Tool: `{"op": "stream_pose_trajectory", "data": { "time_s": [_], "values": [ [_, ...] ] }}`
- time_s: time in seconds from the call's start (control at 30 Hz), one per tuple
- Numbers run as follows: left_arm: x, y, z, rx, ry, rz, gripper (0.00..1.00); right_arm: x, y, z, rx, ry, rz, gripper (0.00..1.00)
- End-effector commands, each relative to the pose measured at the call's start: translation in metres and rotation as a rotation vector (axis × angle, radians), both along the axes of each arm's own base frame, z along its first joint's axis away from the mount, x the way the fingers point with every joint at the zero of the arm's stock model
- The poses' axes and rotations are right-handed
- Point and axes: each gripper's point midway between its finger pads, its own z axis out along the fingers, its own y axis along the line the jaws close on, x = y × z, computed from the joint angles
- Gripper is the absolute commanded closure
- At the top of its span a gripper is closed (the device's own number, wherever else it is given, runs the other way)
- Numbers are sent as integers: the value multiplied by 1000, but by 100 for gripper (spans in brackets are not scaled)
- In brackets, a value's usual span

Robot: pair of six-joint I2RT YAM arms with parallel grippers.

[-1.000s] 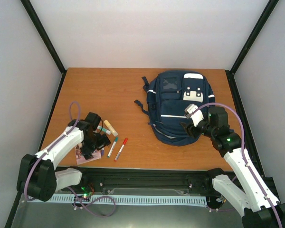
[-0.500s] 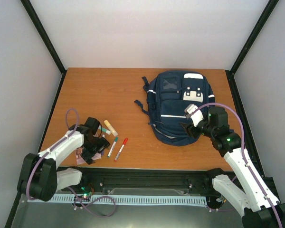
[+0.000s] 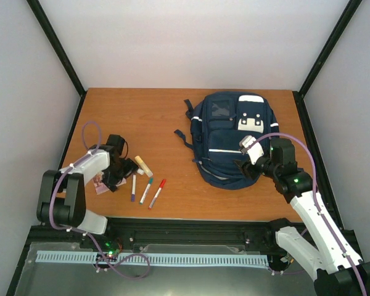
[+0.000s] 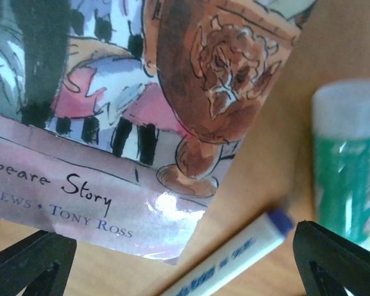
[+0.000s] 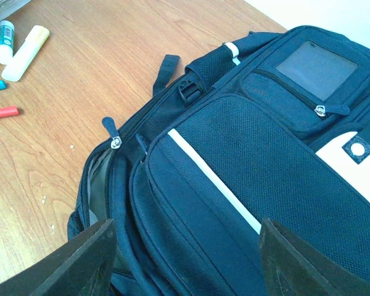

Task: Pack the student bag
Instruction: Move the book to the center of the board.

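Note:
The student bag, navy with thin white stripes and a pale patch, lies flat at the right of the table. Its main zip is part open, showing grey lining. My right gripper stands open over the bag's near end, and its jaws straddle the front pocket with nothing pinched. My left gripper hangs open low over the corner of a picture book, whose pink edge shows beside it. A blue-capped marker lies between the left fingers, untouched.
Near the book lie a green glue stick, a yellow highlighter, a purple marker, a teal marker and a red marker. Dark straps trail off the bag's left side. Black frame posts stand at the table's sides.
My left arm has swung back and left, away from the front edge. The book now shows farther from that edge, and the purple marker is uncovered. The right arm has not moved.

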Motion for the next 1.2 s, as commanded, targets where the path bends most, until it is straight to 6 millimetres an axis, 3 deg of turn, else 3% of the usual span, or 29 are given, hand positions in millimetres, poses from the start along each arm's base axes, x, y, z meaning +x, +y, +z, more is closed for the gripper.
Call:
{"op": "stream_pose_trajectory", "data": {
  "time_s": [0.0, 0.1, 0.27, 0.47, 0.63, 0.9, 1.03, 1.17],
  "values": [
    [43, 12, 7, 58, -97, -46, 1, 1, 1, 4, 5, -5, 7, 36],
    [48, 3, 7, 10, -94, -67, 2, 1, 0, 4, 3, -5, 4, 36],
    [29, -10, 17, -69, -52, -116, 4, 1, 0, 8, 7, -17, 5, 36],
    [22, -9, 46, -56, -64, -214, 4, -1, 3, 6, 11, -7, 21, 36],
    [37, 20, 61, 75, -108, -188, 0, -1, 3, 5, 12, 0, 26, 35],
    [47, 87, 39, 161, -114, 55, 0, -3, 2, 8, 12, -10, 20, 34],
    [51, 101, 23, 169, -133, 147, 0, -4, 2, 10, 12, -18, 23, 33],
    [64, 122, 20, 262, -136, 176, 0, -5, 2, 10, 14, -19, 26, 33]
  ]
}}
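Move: The book lies just under the left hand, its middle about 5 cm ahead, 9 cm to the left and 1 cm below; the open fingers are at its near right corner. The purple marker is about 3 cm right and 2 cm back, the glue stick 7 cm ahead and 4 cm right, the yellow highlighter 7 cm ahead and 7 cm right. From the idle right hand the book is some 58 cm left, 4 cm ahead and 20 cm below. The book, with the left hand's open fingers low at its near edge, is pushed on forward as that hand slides about 3 cm forward. The hand then eases back a little over 1 cm, lifts some 5 cm clear and swings about 10 cm left across the book, sinking again to hover, still wide open, over its near left part. ##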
